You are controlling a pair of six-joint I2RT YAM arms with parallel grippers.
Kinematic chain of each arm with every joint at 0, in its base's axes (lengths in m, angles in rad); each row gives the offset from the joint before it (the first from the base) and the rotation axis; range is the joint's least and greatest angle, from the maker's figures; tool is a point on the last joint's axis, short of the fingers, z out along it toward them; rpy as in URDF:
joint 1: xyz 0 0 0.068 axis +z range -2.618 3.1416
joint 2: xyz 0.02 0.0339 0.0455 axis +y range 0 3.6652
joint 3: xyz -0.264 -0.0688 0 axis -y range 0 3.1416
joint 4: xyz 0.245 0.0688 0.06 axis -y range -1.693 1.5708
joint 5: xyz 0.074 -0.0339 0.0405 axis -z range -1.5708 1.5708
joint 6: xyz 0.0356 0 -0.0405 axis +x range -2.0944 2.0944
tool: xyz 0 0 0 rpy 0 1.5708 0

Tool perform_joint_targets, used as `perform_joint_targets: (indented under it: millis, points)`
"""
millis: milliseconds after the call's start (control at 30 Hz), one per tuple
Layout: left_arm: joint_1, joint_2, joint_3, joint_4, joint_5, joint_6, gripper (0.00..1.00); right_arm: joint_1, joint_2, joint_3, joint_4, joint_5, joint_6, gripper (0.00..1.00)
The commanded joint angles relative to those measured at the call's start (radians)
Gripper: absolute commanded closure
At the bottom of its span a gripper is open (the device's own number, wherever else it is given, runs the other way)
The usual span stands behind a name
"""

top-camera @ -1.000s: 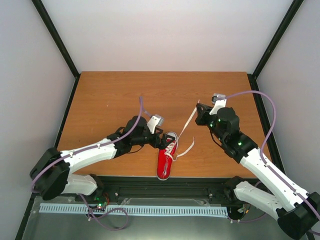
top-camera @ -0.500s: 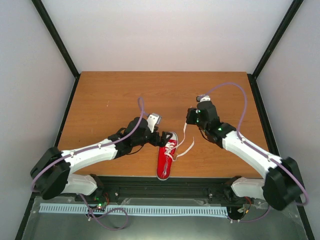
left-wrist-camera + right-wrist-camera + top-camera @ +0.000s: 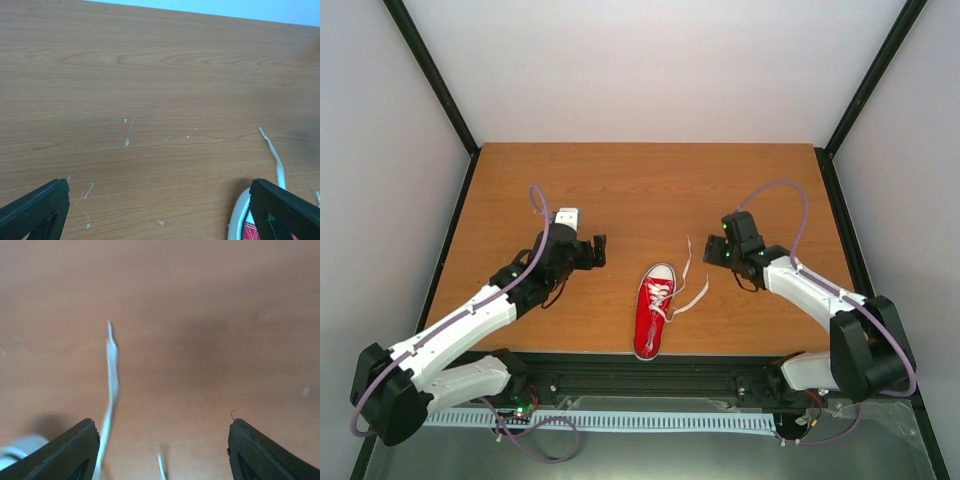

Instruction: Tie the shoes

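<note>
The red shoe [image 3: 650, 322] with white sole lies near the table's front edge, its white laces [image 3: 660, 296] loosely crossed. One loose lace end [image 3: 687, 252] runs away from the shoe toward the back, and another [image 3: 697, 295] trails right. My left gripper [image 3: 599, 250] stands open to the shoe's left, apart from it; its wrist view shows the shoe's white rim [image 3: 238, 219] and a lace tip [image 3: 272, 150]. My right gripper [image 3: 713, 251] is open, low over the table right of the shoe. A lace [image 3: 113, 382] lies slack on the table, below and left of its fingers.
The wooden table [image 3: 650, 190] is bounded by black frame posts and pale walls at the back and sides. Purple cables loop above both arms. Small white scuffs [image 3: 127, 142] mark the wood ahead of the left gripper.
The right gripper moved toward the shoe, sank and opened, dropping the lace it held taut. The left arm pulled back left, away from the shoe.
</note>
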Motion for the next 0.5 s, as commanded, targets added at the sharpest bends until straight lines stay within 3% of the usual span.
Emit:
perform_joint_targets:
  millis: [0,200,467]
  points:
    - [-0.002,-0.071,-0.011,0.008,0.031,0.034,0.0,0.053,0.011,-0.084,-0.089,-0.06,0.048,0.32]
    - [-0.002,-0.072,-0.019,0.007,0.064,0.064,0.0,0.128,0.078,-0.102,-0.079,-0.046,0.095,0.52]
    - [-0.002,-0.085,-0.052,0.008,0.107,0.045,0.0,0.218,0.229,-0.023,-0.143,0.073,0.138,0.58]
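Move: The shorter, nearer lace end, on the shoe's right, lies about 7 cm back of the right hand, 3 cm to its left and 10 cm below. The other lace end, also on the table, is some 2 cm back and 7 cm left of the hand; the shoe's middle is roughly 13 cm back and 14 cm left. From the left hand, the nearer lace end is about 4 cm back, 24 cm right and 19 cm below. The nearer lace end is what the right hand comes down on: the hand sinks about 9 cm while drawing back some 7 cm and easing a little left, quick at first and then slowing. The wrist tips the fingers down by nearly 20 degrees as they close part way, ending low on either side of the lace, not yet shut. ##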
